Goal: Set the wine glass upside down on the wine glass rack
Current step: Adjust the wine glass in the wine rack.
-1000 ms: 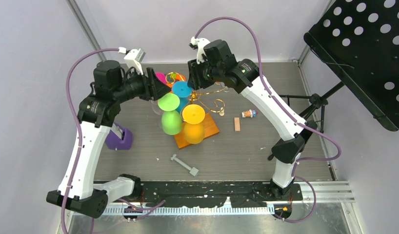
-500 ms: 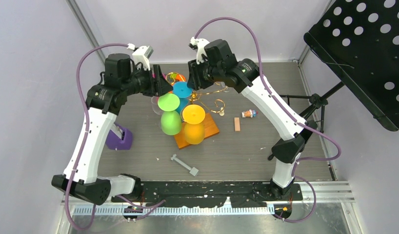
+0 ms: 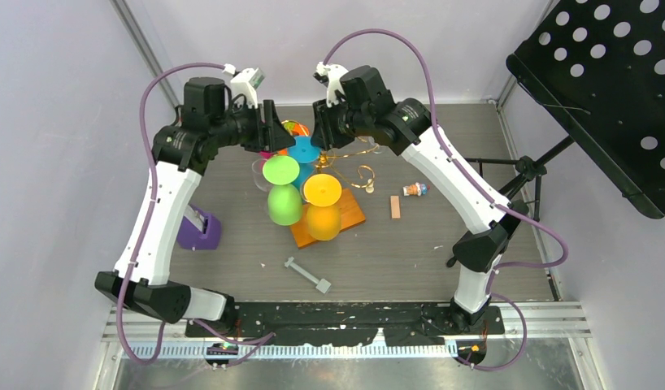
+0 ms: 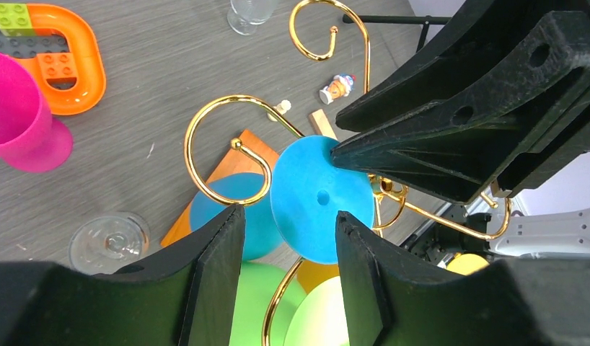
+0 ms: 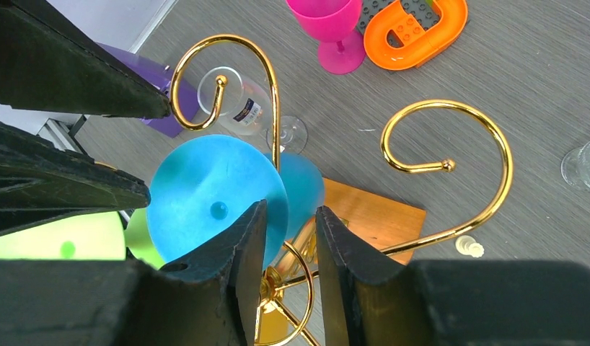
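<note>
A blue wine glass (image 3: 303, 149) hangs upside down on the gold wire rack (image 3: 359, 152), foot up, beside a green glass (image 3: 284, 201) and a yellow glass (image 3: 322, 219). The rack stands on an orange wooden base (image 3: 351, 213). My left gripper (image 3: 282, 136) is open at the blue foot's left; in the left wrist view (image 4: 288, 216) the blue foot (image 4: 317, 189) shows beyond the parted fingers. My right gripper (image 3: 318, 138) is at the foot's right; in its view (image 5: 291, 209) the jaws stand narrowly apart over the rack's stem, the left finger against the blue foot (image 5: 205, 194).
A pink goblet (image 5: 334, 25) and an orange brick loop (image 5: 422, 29) stand behind the rack. A clear glass (image 4: 108, 241) lies left of the base, with another clear glass (image 4: 252, 11) farther off. A purple holder (image 3: 201, 231), grey tool (image 3: 307, 275), wood block (image 3: 394, 207) and small figure (image 3: 415, 189) sit around.
My left arm has dipped and swung right and back, bringing its gripper beside the blue glass's foot. The right arm and the glasses have not moved.
</note>
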`<state>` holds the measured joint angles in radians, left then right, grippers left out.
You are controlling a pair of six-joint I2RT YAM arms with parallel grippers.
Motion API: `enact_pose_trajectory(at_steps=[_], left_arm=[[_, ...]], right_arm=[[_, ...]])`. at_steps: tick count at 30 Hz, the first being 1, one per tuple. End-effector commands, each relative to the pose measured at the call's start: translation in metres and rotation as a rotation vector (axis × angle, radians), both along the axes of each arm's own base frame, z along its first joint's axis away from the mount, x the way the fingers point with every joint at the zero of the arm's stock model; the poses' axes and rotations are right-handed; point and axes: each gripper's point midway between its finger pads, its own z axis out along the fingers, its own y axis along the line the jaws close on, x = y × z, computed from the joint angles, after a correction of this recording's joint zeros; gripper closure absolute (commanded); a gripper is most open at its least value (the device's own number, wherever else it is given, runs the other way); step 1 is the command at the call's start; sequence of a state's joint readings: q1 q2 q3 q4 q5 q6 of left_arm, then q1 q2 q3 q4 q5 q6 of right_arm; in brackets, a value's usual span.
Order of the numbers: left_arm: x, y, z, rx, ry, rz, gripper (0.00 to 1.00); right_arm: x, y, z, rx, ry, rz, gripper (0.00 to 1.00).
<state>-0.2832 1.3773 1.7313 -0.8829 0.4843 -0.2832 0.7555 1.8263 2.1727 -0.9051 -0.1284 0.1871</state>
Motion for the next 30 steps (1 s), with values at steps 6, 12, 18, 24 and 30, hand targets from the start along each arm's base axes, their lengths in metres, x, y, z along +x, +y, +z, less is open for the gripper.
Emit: enact_pose_trajectory(at_steps=[6,12,18,24,30], left_arm=[[-0.006,-0.014,0.002,-0.038,0.033,-0.087,0.51],[-0.01,-0.02,0.0,-0.065,0.056,-0.124,0.52],[-0.012,-0.024,0.002,-0.089,0.063,-0.14,0.59],[-0.013,-0.026,0.003,-0.11,0.064,-0.149,0.67],[-0.012,-0.028,0.004,-0.124,0.066,-0.146,0.74]], right_arm=[[-0.004,-0.002,0.008,0.015,-0.02,0.02,0.64],[-0.004,-0.001,0.006,0.013,-0.018,0.023,0.65],[-0.004,-0.002,0.005,0.012,-0.019,0.022,0.65],[-0.005,-0.003,0.007,0.013,-0.026,0.021,0.65],[-0.006,-0.003,0.007,0.012,-0.026,0.022,0.65]])
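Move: The blue wine glass hangs upside down in the rack, the middle of its foot about 2 cm right of the left hand, 1 cm back and 2 cm below. The right hand has the same foot about 2 cm to its left, 1 cm back and 2 cm below. From the left hand, a gold rack curl is roughly 3 cm ahead and 1 cm right, the green glass's foot 5 cm back and 2 cm left, the yellow one 8 cm back and 5 cm right, all slightly lower. The left fingers close in on the rim of the blue glass's foot, narrowing from half open to under a third. First the hand eases about 2 cm right and down to bring them round the rim, tipping down and turning clockwise some 5 degrees each. The right hand stays practically still, its part-open fingers still astride the foot's opposite edge. ##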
